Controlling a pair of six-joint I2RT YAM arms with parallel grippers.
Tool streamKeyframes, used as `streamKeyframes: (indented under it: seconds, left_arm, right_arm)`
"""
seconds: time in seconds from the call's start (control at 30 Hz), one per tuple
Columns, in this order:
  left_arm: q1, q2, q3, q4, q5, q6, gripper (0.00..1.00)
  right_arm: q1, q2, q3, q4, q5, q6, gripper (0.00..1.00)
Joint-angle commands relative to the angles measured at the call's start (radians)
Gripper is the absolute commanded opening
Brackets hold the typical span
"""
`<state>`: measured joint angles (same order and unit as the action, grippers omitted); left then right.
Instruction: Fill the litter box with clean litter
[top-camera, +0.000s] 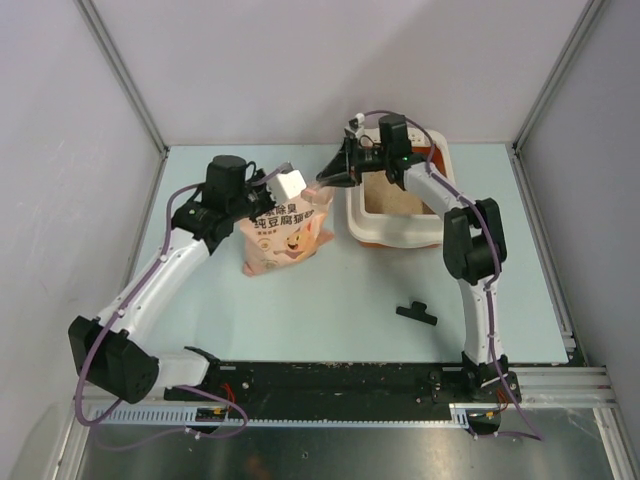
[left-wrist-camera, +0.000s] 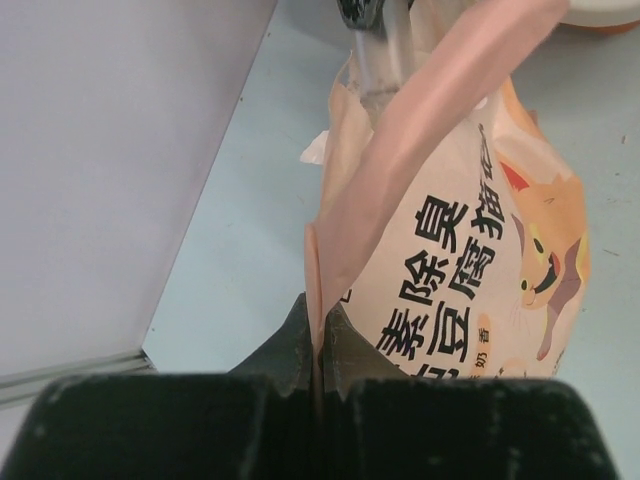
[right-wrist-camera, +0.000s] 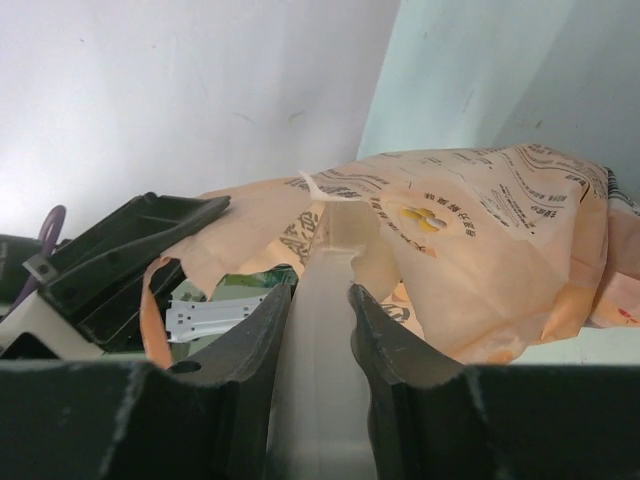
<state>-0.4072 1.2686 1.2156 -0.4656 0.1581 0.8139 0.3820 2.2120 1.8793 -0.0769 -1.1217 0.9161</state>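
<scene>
The litter box (top-camera: 360, 228) stands at the back right, with tan clean litter (top-camera: 393, 198) lying inside it. To its left, the pink-peach litter bag (top-camera: 285, 235) stands on the table with its cartoon cat and dark characters showing (left-wrist-camera: 470, 260). My left gripper (left-wrist-camera: 320, 322) is shut on a thin pink flap of the bag's top edge, at the bag's upper left in the top view (top-camera: 283, 186). At the bag's upper right corner, my right gripper (right-wrist-camera: 320, 292) is shut on a pale translucent strip (right-wrist-camera: 325, 330) that runs into the bag's torn top (top-camera: 326, 180).
A small black clip (top-camera: 416, 313) lies on the table in front of the litter box, near the right arm. Grey walls close in the table on the left, back and right. The right arm reaches across the litter box.
</scene>
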Motion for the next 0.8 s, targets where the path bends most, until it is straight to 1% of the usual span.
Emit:
streamKeyframes:
  seconds: [0.0, 0.1, 0.13, 0.17, 0.2, 0.27, 0.47, 0.53, 0.6, 0.63, 0.7, 0.77]
  left_arm:
    - [-0.010, 0.000, 0.134, 0.252, -0.006, 0.093, 0.00]
    - [-0.008, 0.031, 0.165, 0.286, 0.009, 0.142, 0.00]
    - [-0.008, 0.038, 0.176, 0.291, 0.018, 0.146, 0.00]
    - [-0.007, 0.043, 0.192, 0.298, 0.035, 0.156, 0.00]
    - [-0.007, 0.046, 0.199, 0.311, 0.041, 0.162, 0.00]
    - [-0.005, 0.054, 0.208, 0.318, 0.052, 0.163, 0.00]
    - [-0.005, 0.046, 0.183, 0.328, 0.052, 0.166, 0.00]
    - [-0.007, 0.044, 0.176, 0.332, 0.057, 0.157, 0.00]
    - [-0.010, 0.049, 0.173, 0.332, 0.061, 0.157, 0.00]
    - [-0.013, 0.049, 0.167, 0.332, 0.069, 0.166, 0.00]
    - [-0.016, 0.049, 0.162, 0.331, 0.077, 0.174, 0.00]
    - [-0.022, 0.049, 0.162, 0.332, 0.075, 0.179, 0.00]
  right_arm:
    - [-0.041, -0.034, 0.001, 0.135, -0.075, 0.084, 0.00]
    - [-0.074, -0.051, 0.001, 0.118, -0.064, 0.067, 0.00]
    - [-0.083, -0.054, 0.010, 0.103, -0.059, 0.035, 0.00]
    - [-0.097, -0.052, 0.017, 0.086, -0.055, 0.021, 0.00]
    - [-0.104, -0.051, 0.023, 0.034, -0.053, 0.011, 0.00]
    - [-0.124, -0.046, 0.005, 0.029, -0.053, 0.027, 0.00]
    - [-0.169, -0.081, -0.101, 0.186, -0.033, 0.156, 0.00]
    - [-0.172, -0.100, -0.164, 0.287, -0.027, 0.197, 0.00]
    - [-0.167, -0.092, -0.189, 0.409, -0.050, 0.283, 0.00]
    - [-0.167, -0.091, -0.187, 0.437, -0.056, 0.296, 0.00]
    - [-0.180, -0.094, -0.178, 0.456, -0.063, 0.291, 0.00]
    - [-0.204, -0.098, -0.171, 0.427, -0.058, 0.271, 0.00]
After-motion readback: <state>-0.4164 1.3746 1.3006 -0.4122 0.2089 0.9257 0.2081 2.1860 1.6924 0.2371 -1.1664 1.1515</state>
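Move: The litter box's middle lies about 17 cm to the right of the right hand's grip on the clear scoop, some 2 cm ahead and 14 cm below. The bag's mouth, where the scoop's far end sits, is about 8 cm left of that hand, level fore-and-aft and 3 cm lower. From the left hand, still pinching the bag's upper edge, the litter box is roughly 34 cm right, 8 cm ahead and 14 cm lower. Keeping its grip on the clear scoop, the right hand draws it back from the bag's mouth towards the litter box, about 8 cm right and 4 cm forward, rising slightly and then dipping, with a small clockwise turn. The left hand keeps its pinch on the bag edge and tugs it some 3 cm forward and 2 cm right, following the scoop. ##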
